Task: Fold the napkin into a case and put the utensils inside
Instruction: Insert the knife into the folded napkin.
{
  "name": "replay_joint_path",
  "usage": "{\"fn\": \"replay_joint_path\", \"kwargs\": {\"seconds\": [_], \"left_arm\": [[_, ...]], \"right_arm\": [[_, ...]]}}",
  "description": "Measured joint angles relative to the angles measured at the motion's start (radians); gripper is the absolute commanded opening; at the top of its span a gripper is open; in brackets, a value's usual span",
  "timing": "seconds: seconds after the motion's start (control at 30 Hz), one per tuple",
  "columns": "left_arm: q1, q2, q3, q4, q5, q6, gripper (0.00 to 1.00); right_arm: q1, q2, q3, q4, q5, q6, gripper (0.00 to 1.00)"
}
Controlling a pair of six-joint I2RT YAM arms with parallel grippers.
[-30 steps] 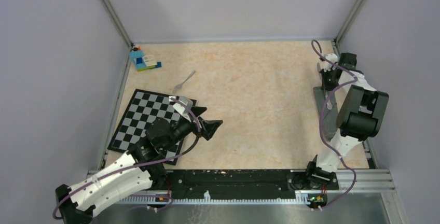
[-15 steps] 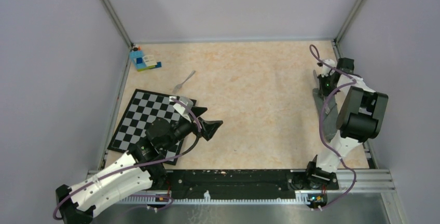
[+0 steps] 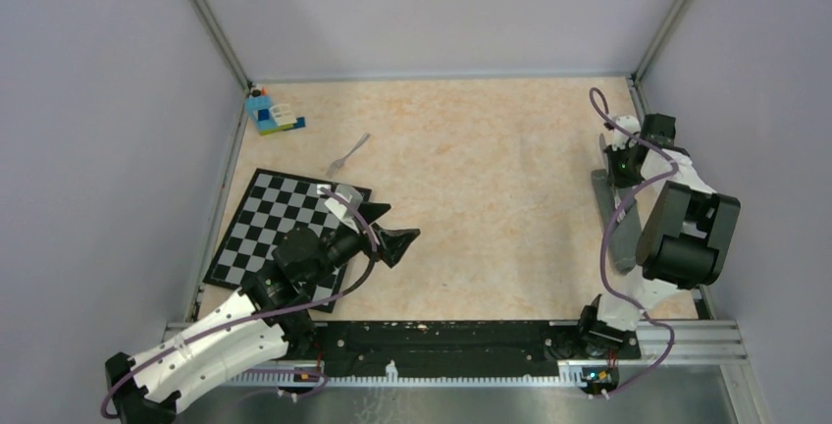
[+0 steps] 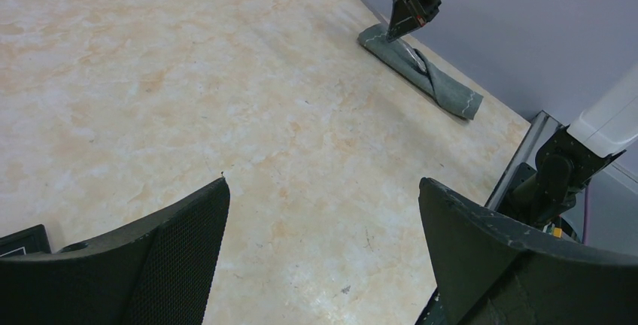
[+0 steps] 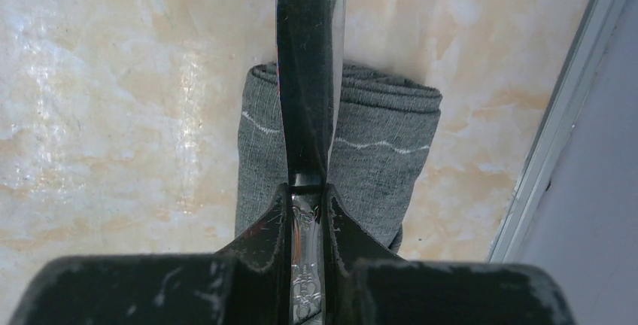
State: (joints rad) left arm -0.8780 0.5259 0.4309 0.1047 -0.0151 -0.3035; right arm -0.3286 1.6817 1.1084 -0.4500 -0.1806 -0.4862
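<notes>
The napkin lies folded as a narrow dark grey case (image 3: 614,226) at the table's right edge, also seen in the left wrist view (image 4: 444,88) and the right wrist view (image 5: 370,163). My right gripper (image 3: 624,163) (image 5: 307,198) hovers over the case's far end, shut on the silver knife (image 5: 305,77) by its ornate handle. The blade runs out over the cloth; I cannot tell whether it touches. The fork (image 3: 347,155) lies on the table at the far left. My left gripper (image 3: 390,235) (image 4: 323,212) hangs open and empty above bare table near the mat's corner.
A black-and-white checkered mat (image 3: 265,223) lies at the near left, partly under the left arm. A blue toy-brick block (image 3: 271,113) sits in the far left corner. The metal side rail (image 5: 560,114) runs close along the case's right side.
My right gripper, with the knife, has shifted a little toward the near edge along the case, and the arm's elbow has dropped nearer. The left arm has barely moved.
</notes>
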Motion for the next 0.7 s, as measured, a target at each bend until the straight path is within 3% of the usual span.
{"fn": "replay_joint_path", "kwargs": {"seconds": [0.7], "left_arm": [[0.025,0.018,-0.016,0.032,0.065,-0.002,0.99]], "right_arm": [[-0.008,-0.052,-0.082,-0.121,0.086,0.029,0.0]]}}
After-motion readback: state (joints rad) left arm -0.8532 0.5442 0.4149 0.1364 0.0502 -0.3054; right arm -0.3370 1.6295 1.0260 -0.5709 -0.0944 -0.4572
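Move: My right hand already grips the knife above the rolled napkin. The mouth of the folded napkin's pocket, where the diagonal flap crosses, lies about 8 cm back from my fingers, 1 cm to the right and 5 cm lower. The napkin's far edge is some 4 cm ahead and 3 cm left, equally low; the table's side rail runs about 12 cm right, level with me. From my left hand the mouth is roughly 61 cm right, 11 cm ahead and 22 cm down. I draw my right hand about 5.5 cm straight back along the napkin, sinking about 2 cm, and feed the knife's near end under the diagonal flap. As I go I tip the hand some 10 degrees further down so that the knife lies flatter, keeping my fingers shut on it. ##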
